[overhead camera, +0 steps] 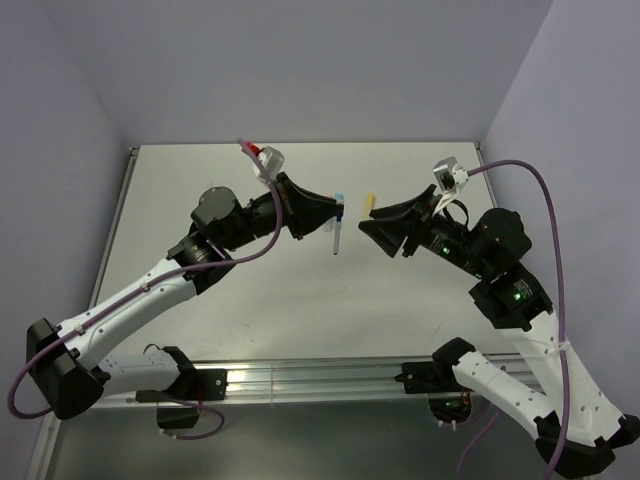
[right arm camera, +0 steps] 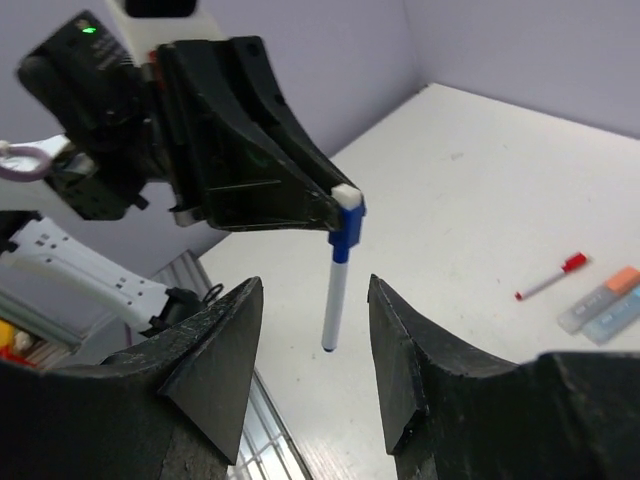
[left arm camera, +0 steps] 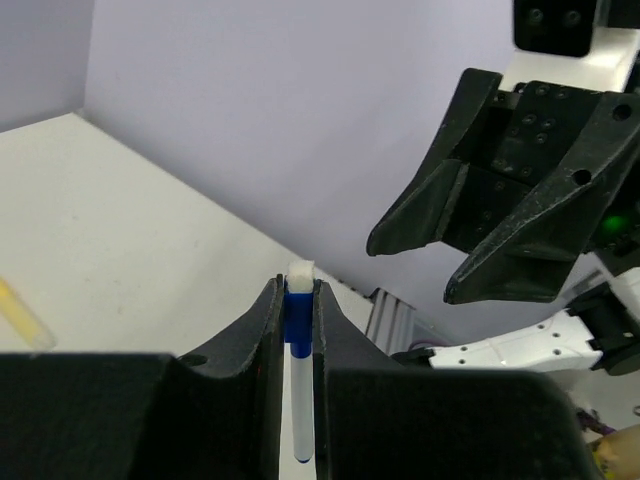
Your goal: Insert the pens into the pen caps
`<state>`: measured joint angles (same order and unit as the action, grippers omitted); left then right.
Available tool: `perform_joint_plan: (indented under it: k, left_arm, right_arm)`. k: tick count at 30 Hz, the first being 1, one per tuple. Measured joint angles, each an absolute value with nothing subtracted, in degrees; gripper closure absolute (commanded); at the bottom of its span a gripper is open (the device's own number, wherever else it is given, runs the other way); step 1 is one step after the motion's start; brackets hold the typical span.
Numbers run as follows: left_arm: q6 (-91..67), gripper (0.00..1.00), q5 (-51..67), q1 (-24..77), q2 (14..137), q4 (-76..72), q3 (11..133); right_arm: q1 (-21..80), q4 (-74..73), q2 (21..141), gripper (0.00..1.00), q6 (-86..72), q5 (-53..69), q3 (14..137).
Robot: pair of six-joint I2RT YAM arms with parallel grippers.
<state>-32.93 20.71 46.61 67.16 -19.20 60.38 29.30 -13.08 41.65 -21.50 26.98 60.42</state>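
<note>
A thin white pen point(right arm camera: 336, 300) hangs point up from a dark blue pen cap point(right arm camera: 345, 232). My left gripper point(left arm camera: 298, 290) is shut on that cap point(left arm camera: 298, 315), and the pen's barrel point(left arm camera: 300, 400) runs down between its fingers. In the top view the pen point(overhead camera: 338, 235) hangs over the middle of the table below the left gripper point(overhead camera: 338, 207). My right gripper point(right arm camera: 315, 285) stands open, facing the pen from a short way off, with nothing between its fingers. It appears in the left wrist view as the right gripper point(left arm camera: 410, 270), apart from the pen.
A yellow pen point(overhead camera: 369, 201) lies on the white table point(overhead camera: 250, 300) behind the grippers, also seen as the yellow pen point(left arm camera: 20, 318). A thin red-capped pen point(right arm camera: 548, 280) and two stubby pale pens, one orange-tipped point(right arm camera: 605, 295), one bluish point(right arm camera: 615, 318), lie further off.
</note>
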Motion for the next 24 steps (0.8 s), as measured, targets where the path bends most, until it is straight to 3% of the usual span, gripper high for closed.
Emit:
perform_joint_plan:
  k: [6,16,24]
  left_arm:
    - [-30.1,1.00,17.2,40.6,73.0,-10.9,66.5]
    - [-21.7,1.00,4.9,26.8,101.7,12.1,88.6]
    - [-20.2,0.99,-2.9,25.9,120.4,22.4,100.3]
  right_arm:
    - [29.3,-17.6,44.1,0.44,-21.3,19.6,61.2]
    - [29.3,-22.3,46.1,0.42,-21.4,13.2,61.5]
    - [29.3,-23.6,45.7,0.41,-21.6,12.9,61.5]
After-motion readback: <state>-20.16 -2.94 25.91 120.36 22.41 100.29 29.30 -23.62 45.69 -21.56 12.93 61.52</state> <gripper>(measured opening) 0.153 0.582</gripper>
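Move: The left hand holds the capped blue pen; the bare table spot it is bound for lies about 27 cm ahead, 11 cm left and some 37 cm below. The red pen lies about 24 cm ahead and 5 left, the orange marker 25 straight ahead and the light blue marker 26 ahead, 3 right, all on the table. From the right hand, that spot is some 30 cm ahead, 15 left and 37 below. Left hand swings the blue pen some 30 cm forward and down towards the red pen; right lowers slightly. ##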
